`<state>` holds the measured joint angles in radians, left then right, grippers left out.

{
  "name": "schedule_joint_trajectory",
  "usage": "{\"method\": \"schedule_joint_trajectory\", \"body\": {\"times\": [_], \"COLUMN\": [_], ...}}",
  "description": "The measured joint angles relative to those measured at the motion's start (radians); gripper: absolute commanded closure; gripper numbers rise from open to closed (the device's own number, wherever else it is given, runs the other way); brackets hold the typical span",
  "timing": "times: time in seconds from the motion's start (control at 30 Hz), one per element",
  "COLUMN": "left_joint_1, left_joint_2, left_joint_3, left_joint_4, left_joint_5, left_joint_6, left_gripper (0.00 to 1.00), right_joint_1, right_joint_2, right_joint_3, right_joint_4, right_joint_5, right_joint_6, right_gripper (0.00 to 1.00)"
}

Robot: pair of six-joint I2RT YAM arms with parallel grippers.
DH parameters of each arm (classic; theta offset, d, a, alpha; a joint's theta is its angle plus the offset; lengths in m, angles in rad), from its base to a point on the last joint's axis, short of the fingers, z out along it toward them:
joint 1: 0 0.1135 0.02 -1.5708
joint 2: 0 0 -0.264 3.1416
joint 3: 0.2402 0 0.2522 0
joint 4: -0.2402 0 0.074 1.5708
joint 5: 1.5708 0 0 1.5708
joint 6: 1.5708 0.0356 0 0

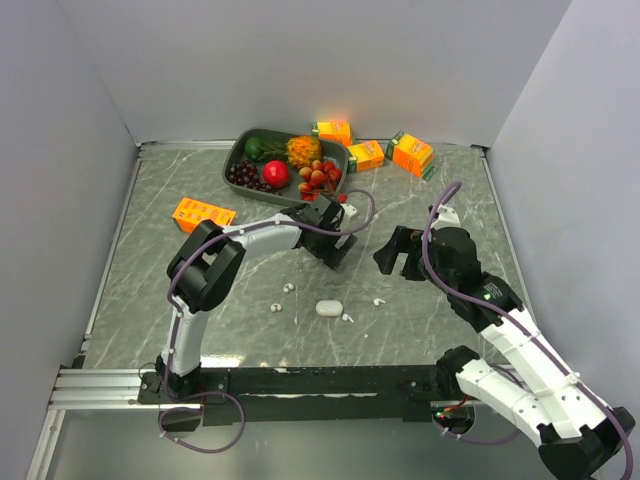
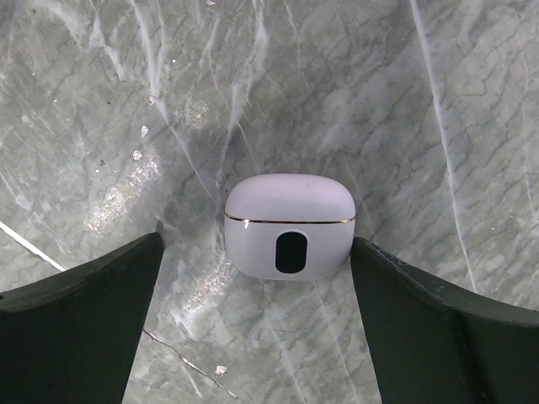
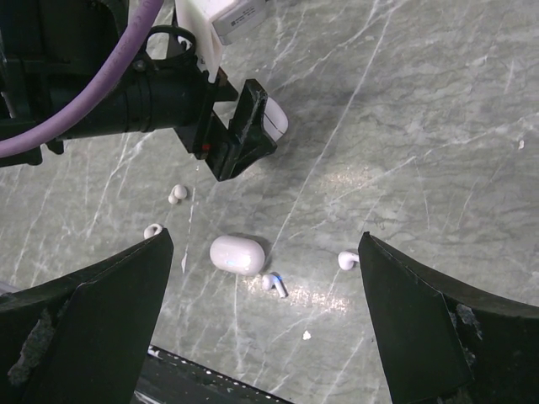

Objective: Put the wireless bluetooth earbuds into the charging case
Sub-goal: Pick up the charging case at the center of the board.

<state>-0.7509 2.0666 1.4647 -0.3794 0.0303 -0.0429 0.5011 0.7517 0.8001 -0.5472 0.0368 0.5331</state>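
A closed white charging case (image 2: 289, 225) with a black oval window lies on the marble between the fingers of my left gripper (image 2: 257, 251), which is open, its right finger close against the case. This case peeks out behind the left fingers (image 3: 276, 118) in the right wrist view. A second closed white case (image 1: 328, 308) (image 3: 237, 254) lies nearer the front. Several earbuds lie loose around it: two left of it (image 3: 178, 194) (image 3: 153, 229), one beside it (image 3: 272, 283), one to its right (image 3: 347, 258). My right gripper (image 1: 395, 258) (image 3: 266, 238) hovers open above them, empty.
A dark tray (image 1: 240, 152) holding fruit stands at the back. Orange cartons lie around it (image 1: 334, 130) (image 1: 366, 155) (image 1: 412, 153), and another sits at the left (image 1: 203, 214). Grey walls close in the table on three sides.
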Motion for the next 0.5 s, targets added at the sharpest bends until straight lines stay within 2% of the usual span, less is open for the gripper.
{"method": "schedule_joint_trajectory", "body": {"times": [0.1, 0.5], "left_joint_1": [-0.003, -0.055], "left_joint_2": [0.001, 0.010], "left_joint_3": [0.000, 0.007], "left_joint_4": [0.002, 0.008], "left_joint_5": [-0.002, -0.029], "left_joint_6": [0.006, 0.026], "left_gripper": [0.05, 0.32], "right_joint_1": [0.000, 0.000], "right_joint_2": [0.005, -0.012], "right_joint_3": [0.000, -0.008], "right_joint_4": [0.000, -0.002], "right_joint_5": [0.000, 0.013], "right_joint_6": [0.000, 0.000], "right_gripper": [0.01, 0.01]}}
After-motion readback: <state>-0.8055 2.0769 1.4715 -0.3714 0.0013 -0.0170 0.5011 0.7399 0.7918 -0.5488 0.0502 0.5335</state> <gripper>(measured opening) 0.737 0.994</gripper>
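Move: The charging case lies almost under my left hand, about 2 cm to its right, 1 cm back and 2 cm below. Around it, 2 to 3 cm below the hand, the plain white box is about 14 cm back and 1 cm right, the nearest earbud on the left is 9 cm back and 8 cm left, and the right-hand earbud is 12 cm back and 12 cm right. From my right hand the charging case is roughly 11 cm ahead, 11 cm left and 20 cm below. I slide my left hand sideways over the charging case, about 2 cm to the right and back and practically level, until the case sits between my two fingers and no longer off by the one finger. The wrist keeps its downward slant. As I shift, I start closing the fingers from wide open to about three quarters, with no grip on the case yet. ##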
